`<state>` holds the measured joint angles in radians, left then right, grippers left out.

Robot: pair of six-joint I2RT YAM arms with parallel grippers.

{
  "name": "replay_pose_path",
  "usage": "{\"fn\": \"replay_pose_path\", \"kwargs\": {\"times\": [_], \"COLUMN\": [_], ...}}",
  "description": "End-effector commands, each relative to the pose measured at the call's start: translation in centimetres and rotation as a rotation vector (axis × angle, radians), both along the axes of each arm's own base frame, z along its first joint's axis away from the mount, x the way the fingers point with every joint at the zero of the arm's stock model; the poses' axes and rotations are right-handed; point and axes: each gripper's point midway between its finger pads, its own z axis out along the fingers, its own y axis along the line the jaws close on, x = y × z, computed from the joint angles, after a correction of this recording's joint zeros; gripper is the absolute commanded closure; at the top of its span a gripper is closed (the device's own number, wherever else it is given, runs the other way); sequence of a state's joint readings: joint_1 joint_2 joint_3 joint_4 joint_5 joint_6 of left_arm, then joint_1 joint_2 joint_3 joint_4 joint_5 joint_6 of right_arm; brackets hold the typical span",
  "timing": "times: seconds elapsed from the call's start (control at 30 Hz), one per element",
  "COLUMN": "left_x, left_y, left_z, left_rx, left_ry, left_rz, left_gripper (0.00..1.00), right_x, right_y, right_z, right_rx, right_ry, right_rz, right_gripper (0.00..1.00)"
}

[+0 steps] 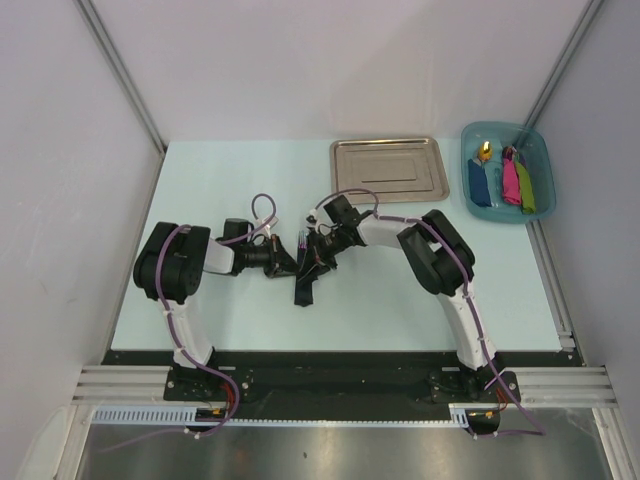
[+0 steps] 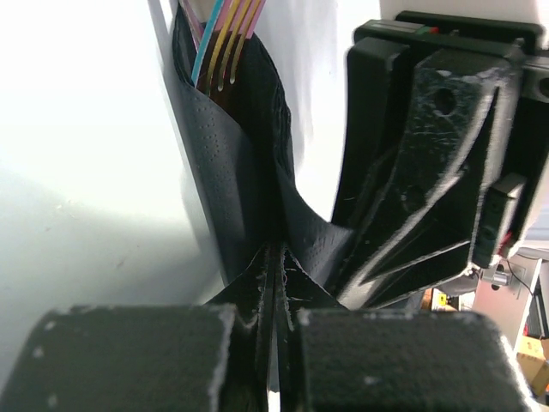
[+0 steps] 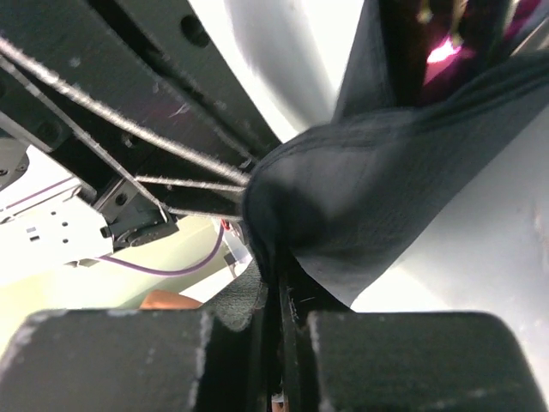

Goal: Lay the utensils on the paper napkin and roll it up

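The black paper napkin is wrapped into a loose roll around the utensils and is held just above the table's middle, between both grippers. In the left wrist view fork tines stick out of the far end of the napkin. My left gripper is shut on a pinched fold of the napkin; from above it sits at the roll's left. My right gripper is shut on the napkin from the other side. The utensil handles are hidden inside the roll.
A shiny steel tray lies at the back of the table. To its right stands a teal basket with blue, pink and green items. White walls close in the table on the left, back and right.
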<state>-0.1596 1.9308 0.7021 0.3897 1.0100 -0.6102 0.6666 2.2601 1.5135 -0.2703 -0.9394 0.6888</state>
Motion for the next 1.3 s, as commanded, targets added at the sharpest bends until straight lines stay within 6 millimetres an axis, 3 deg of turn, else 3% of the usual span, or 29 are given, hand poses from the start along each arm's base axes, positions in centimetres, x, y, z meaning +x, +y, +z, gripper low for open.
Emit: {"fn": "replay_pose_path", "kwargs": {"times": [0.0,0.27,0.3,0.5,0.93,1.1,1.23,1.27], "left_x": [0.0,-0.1,0.0,0.1,1.4,2.5,2.6,2.5], "left_y": [0.6,0.6,0.6,0.5,0.5,1.9,4.1,4.4], "left_z": [-2.0,-1.9,-1.8,-1.2,3.2,4.9,5.4,5.5], "left_rx": [0.090,0.089,0.088,0.082,0.051,0.064,0.090,0.094], "left_ry": [-0.007,-0.002,-0.005,-0.007,-0.105,-0.139,-0.136,-0.135], "left_rz": [0.016,0.013,0.013,0.015,0.029,0.075,0.114,0.116], "left_gripper": [1.00,1.00,1.00,1.00,0.98,0.91,0.73,0.68], "right_x": [0.6,1.3,1.3,1.2,1.0,1.2,1.4,1.4], "right_y": [0.9,0.9,0.8,0.5,-0.1,-0.5,-0.3,-0.2], "right_z": [-0.2,-1.4,-1.6,-2.3,-4.1,-4.2,-4.1,-4.1], "right_rx": [0.039,0.091,0.094,0.098,0.039,0.021,0.020,0.021], "right_ry": [0.001,-0.022,-0.015,-0.007,0.012,-0.003,-0.016,-0.018], "right_rz": [-0.029,-0.083,-0.094,-0.120,-0.152,-0.163,-0.168,-0.169], "right_gripper": [0.89,0.77,0.71,0.58,0.41,0.27,0.20,0.11]}}
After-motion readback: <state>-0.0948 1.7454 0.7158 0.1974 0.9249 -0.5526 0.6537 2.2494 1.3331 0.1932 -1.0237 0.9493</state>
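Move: Hard by the fingertips of both hands lies the folded paper napkin: its middle is about 2 cm right of the left hand, level fore and aft and 1 cm below. From the right hand it lies about 2 cm ahead, straight in line and some 3 cm lower. The fork tines peek out 6 cm ahead of the left hand and 1 cm to its right; the tray's middle lies roughly 22 cm ahead of the right hand and 19 cm to its right. Opening wide at the napkin's folded flap, the right gripper goes from nearly shut to most of its spread; it sinks about 1 cm, then rises nearly 2, its left-pointing fingers tipping up some 10 degrees. The left hand first keeps its shut fingers on the napkin, then lifts off about 3 cm while drawing away to the left and a little forward, starting to open. ##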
